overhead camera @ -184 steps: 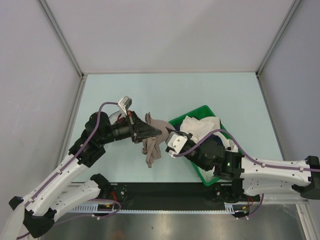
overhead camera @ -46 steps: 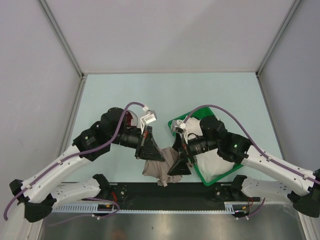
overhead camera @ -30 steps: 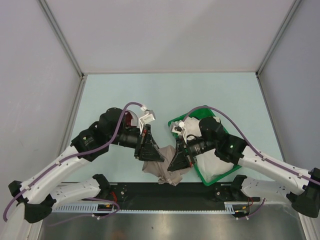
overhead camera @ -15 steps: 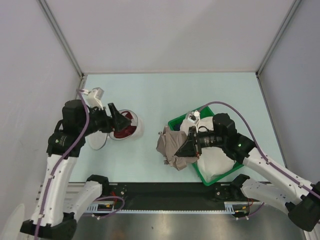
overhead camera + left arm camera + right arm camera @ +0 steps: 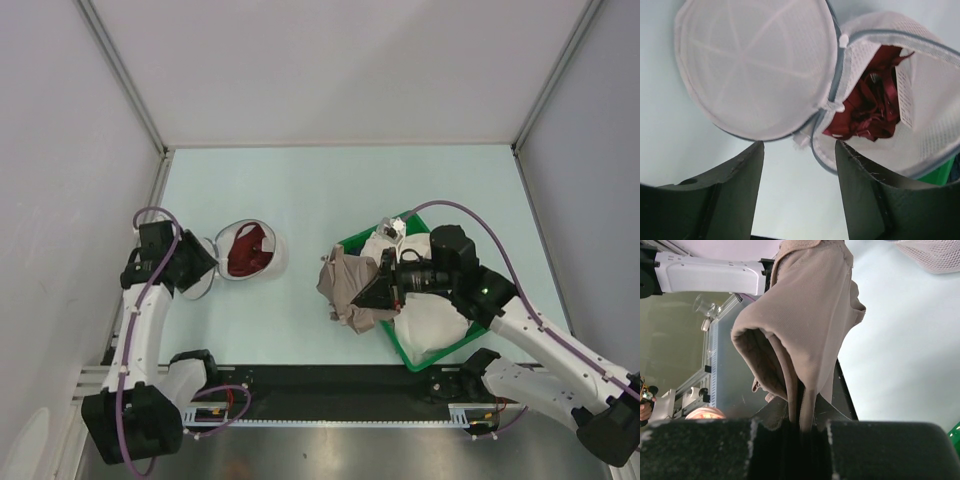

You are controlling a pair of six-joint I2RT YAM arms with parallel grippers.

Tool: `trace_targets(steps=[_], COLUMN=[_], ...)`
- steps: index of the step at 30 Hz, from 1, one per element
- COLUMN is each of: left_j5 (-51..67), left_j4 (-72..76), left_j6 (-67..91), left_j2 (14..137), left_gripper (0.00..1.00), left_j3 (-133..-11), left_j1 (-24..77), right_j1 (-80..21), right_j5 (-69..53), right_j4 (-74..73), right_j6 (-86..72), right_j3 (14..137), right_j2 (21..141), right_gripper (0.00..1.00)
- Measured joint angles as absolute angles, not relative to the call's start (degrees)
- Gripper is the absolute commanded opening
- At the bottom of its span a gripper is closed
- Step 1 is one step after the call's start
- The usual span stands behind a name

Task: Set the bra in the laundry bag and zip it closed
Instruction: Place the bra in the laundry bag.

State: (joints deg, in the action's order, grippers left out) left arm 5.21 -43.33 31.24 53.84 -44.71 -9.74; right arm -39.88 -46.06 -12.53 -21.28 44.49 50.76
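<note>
The white mesh laundry bag (image 5: 274, 256) lies spread open at the table's left, and the dark red bra (image 5: 245, 250) is bunched in its right half. In the left wrist view the empty left half (image 5: 755, 70) and the bra (image 5: 872, 107) in the right half (image 5: 935, 125) both show. My left gripper (image 5: 203, 265) (image 5: 800, 192) hovers open just left of the bag's hinge, with nothing between its fingers (image 5: 732, 195). My right gripper (image 5: 377, 290) (image 5: 802, 422) is shut on a taupe garment (image 5: 345, 285) (image 5: 810, 315), which hangs at the basket's left edge.
A green plastic basket (image 5: 412, 364) with white garments (image 5: 430, 325) stands at the right under the right arm. The black base rail (image 5: 320, 385) runs along the near edge. Grey walls enclose the table on three sides.
My left gripper let go of the taupe garment, swung left over the bag, then drew back to the bag's left side, open. My right gripper carried the garment right toward the basket.
</note>
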Motion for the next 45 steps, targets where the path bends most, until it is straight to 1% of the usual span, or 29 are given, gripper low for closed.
trace_targets(steps=[2,7,11,14,15,17,18,19,21,26,30,37,41,45], left_j5=[4.4,3.8,4.9,7.2,8.1,9.3,9.8,10.2,11.2,14.1,14.2,14.1,13.7,13.5], left_j4=[-41.1,-35.3,-31.5,-29.6,-29.0,-28.1,-27.7,-27.4,-26.9,-25.5,-25.9,-28.1,-29.9,-31.4], left_j6=[31.5,30.9,29.8,29.3,29.3,29.3,29.1,28.9,28.6,28.5,29.6,33.5,36.3,37.8], left_j2=[55.6,59.2,63.6,67.2,67.8,68.5,68.7,68.8,68.8,68.6,65.1,54.7,49.6,48.3], left_gripper=[0.56,0.56,0.52,0.43,0.35,0.28,0.21,0.16,0.00,0.00,0.00,0.00,0.00,0.00], left_j3=[-44.2,-43.2,-43.4,-43.6,-43.6,-43.6,-43.6,-43.6,-43.6,-43.5,-41.9,-38.7,-35.9,-34.5], left_j1=[-9.7,-9.7,-9.8,-9.8,-9.8,-9.8,-9.8,-9.8,-9.8,-9.7,-8.1,-2.3,-1.5,-1.5], right_j1=[-39.9,-39.9,-39.9,-39.9,-39.9,-40.2,-40.4,-40.8,-41.7,-45.0,-49.3,-55.7,-59.1,-61.5], right_j5=[-46.1,-46.5,-47.0,-46.9,-46.9,-46.7,-46.4,-45.9,-45.2,-41.5,-33.4,-12.4,-0.4,8.2], right_j4=[-12.4,-11.2,-10.5,-9.5,-9.0,-8.3,-8.2,-8.0,-7.7,-7.2,-9.8,-11.9,-9.9,-5.1], right_j6=[-21.1,-21.1,-21.4,-21.9,-22.0,-22.3,-22.3,-22.3,-22.3,-21.6,-18.2,-14.7,-14.7,-14.3], right_j3=[44.8,44.9,45.0,45.0,45.0,45.2,45.4,45.8,46.6,50.1,56.2,67.9,73.0,77.5], right_j2=[51.1,52.4,53.3,53.7,53.9,54.5,54.9,55.5,56.8,61.6,67.4,79.2,86.9,95.4], right_gripper=[0.00,0.00,0.00,0.00,0.00,0.00,0.00,0.00,0.00,0.00,0.00,0.00,0.00,0.00])
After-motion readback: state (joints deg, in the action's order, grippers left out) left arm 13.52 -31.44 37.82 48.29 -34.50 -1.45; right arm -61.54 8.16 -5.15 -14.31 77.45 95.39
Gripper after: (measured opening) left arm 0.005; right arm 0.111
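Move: The left hand's aim, the laundry bag's rim at the lid hinge, is some 5 cm ahead, 1 cm right and 3 cm below it; the lid spreads about 2 cm ahead and 4 cm left, and the red garment inside the bag lies roughly 6 cm ahead and 7 cm right. From the right hand, already holding the taupe bra, the bag's opening is about 16 cm ahead, 25 cm left and 18 cm lower, and the green basket some 6 cm ahead and 12 cm right. The left hand reaches forward about 6 cm and a little down, shuts its fingers on the rim by the hinge, then draws it back about 6 cm and right about 5 cm. The right hand, keeping its pinch on the bra, creeps left at first, then sweeps left and forward over the bag, turning some 25 degrees clockwise and tipping its fingers down. ##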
